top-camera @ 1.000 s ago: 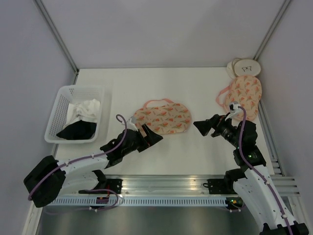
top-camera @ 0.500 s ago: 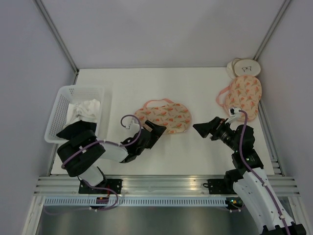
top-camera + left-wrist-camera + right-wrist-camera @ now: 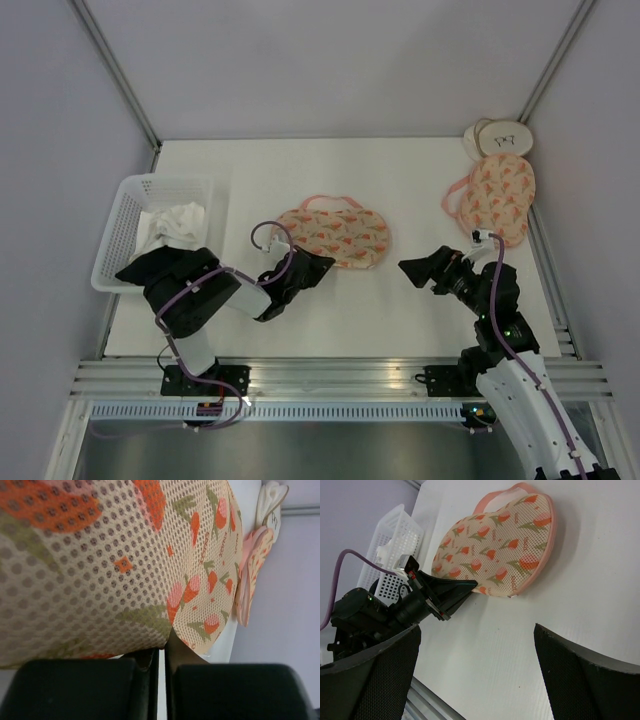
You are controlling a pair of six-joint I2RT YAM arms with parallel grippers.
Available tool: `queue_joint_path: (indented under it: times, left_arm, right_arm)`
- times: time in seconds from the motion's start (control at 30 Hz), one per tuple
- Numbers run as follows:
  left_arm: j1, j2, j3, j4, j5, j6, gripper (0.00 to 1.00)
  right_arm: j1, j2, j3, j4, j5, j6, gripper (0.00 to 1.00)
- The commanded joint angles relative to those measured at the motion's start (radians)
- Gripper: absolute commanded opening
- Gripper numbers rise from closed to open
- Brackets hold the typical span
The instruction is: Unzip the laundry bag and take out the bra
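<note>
The laundry bag point(image 3: 335, 235), a peach oval pouch with orange print and pink trim, lies flat mid-table. It fills the left wrist view point(image 3: 100, 555) and shows in the right wrist view point(image 3: 495, 545). My left gripper point(image 3: 318, 268) is at the bag's near-left edge, jaws shut point(image 3: 162, 652). The mesh creases where it meets the fingertips, so they seem to pinch the edge. My right gripper point(image 3: 412, 267) hovers open to the right of the bag, above bare table point(image 3: 476, 630). The bra is hidden.
A rounder pouch of the same print point(image 3: 500, 195) leans at the back right, with white pads point(image 3: 500, 137) behind it. A white basket point(image 3: 130, 190) holding black and white clothes stands at the left. Frame rails run along the near and right edges.
My left arm folded in, bringing its gripper onto the bag's near edge, and the jaws went from open to shut. The right gripper sank slightly toward me, still open.
</note>
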Motion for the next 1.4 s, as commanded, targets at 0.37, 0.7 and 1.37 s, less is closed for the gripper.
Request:
queue_joint_path:
  times: [0.37,0.7,1.37]
  left_arm:
    - [0.180,-0.043,-0.098,0.493,0.817,0.344,0.02]
    - [0.177,-0.085,-0.160,0.345,0.669,0.318,0.02]
    - [0.084,-0.333,-0.124,-0.057,0.462,0.384,0.02]
  right_arm:
    - [0.003,0.077,-0.137,0.129,-0.072,0.131,0.98]
    - [0.035,0.159,-0.090,0.017,-0.132,-0.002,0.90]
    - [0.434,0.464,-0.061,0.295,0.096,0.152,0.77]
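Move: The left hand already pinches the laundry bag's near edge, with the pale zipper tab about 9 cm to its right and 1 cm back. From the right hand the tab, at the bag's near right corner, lies about 12 cm left, 5 cm ahead and 14 cm below; the bag's middle is roughly 13 cm ahead and 21 cm left, the pink strap some 8 cm beyond that. Left keeps its pinch, drawing the bag back 6 cm; right sinks 10 cm, swinging left towards the tab. ##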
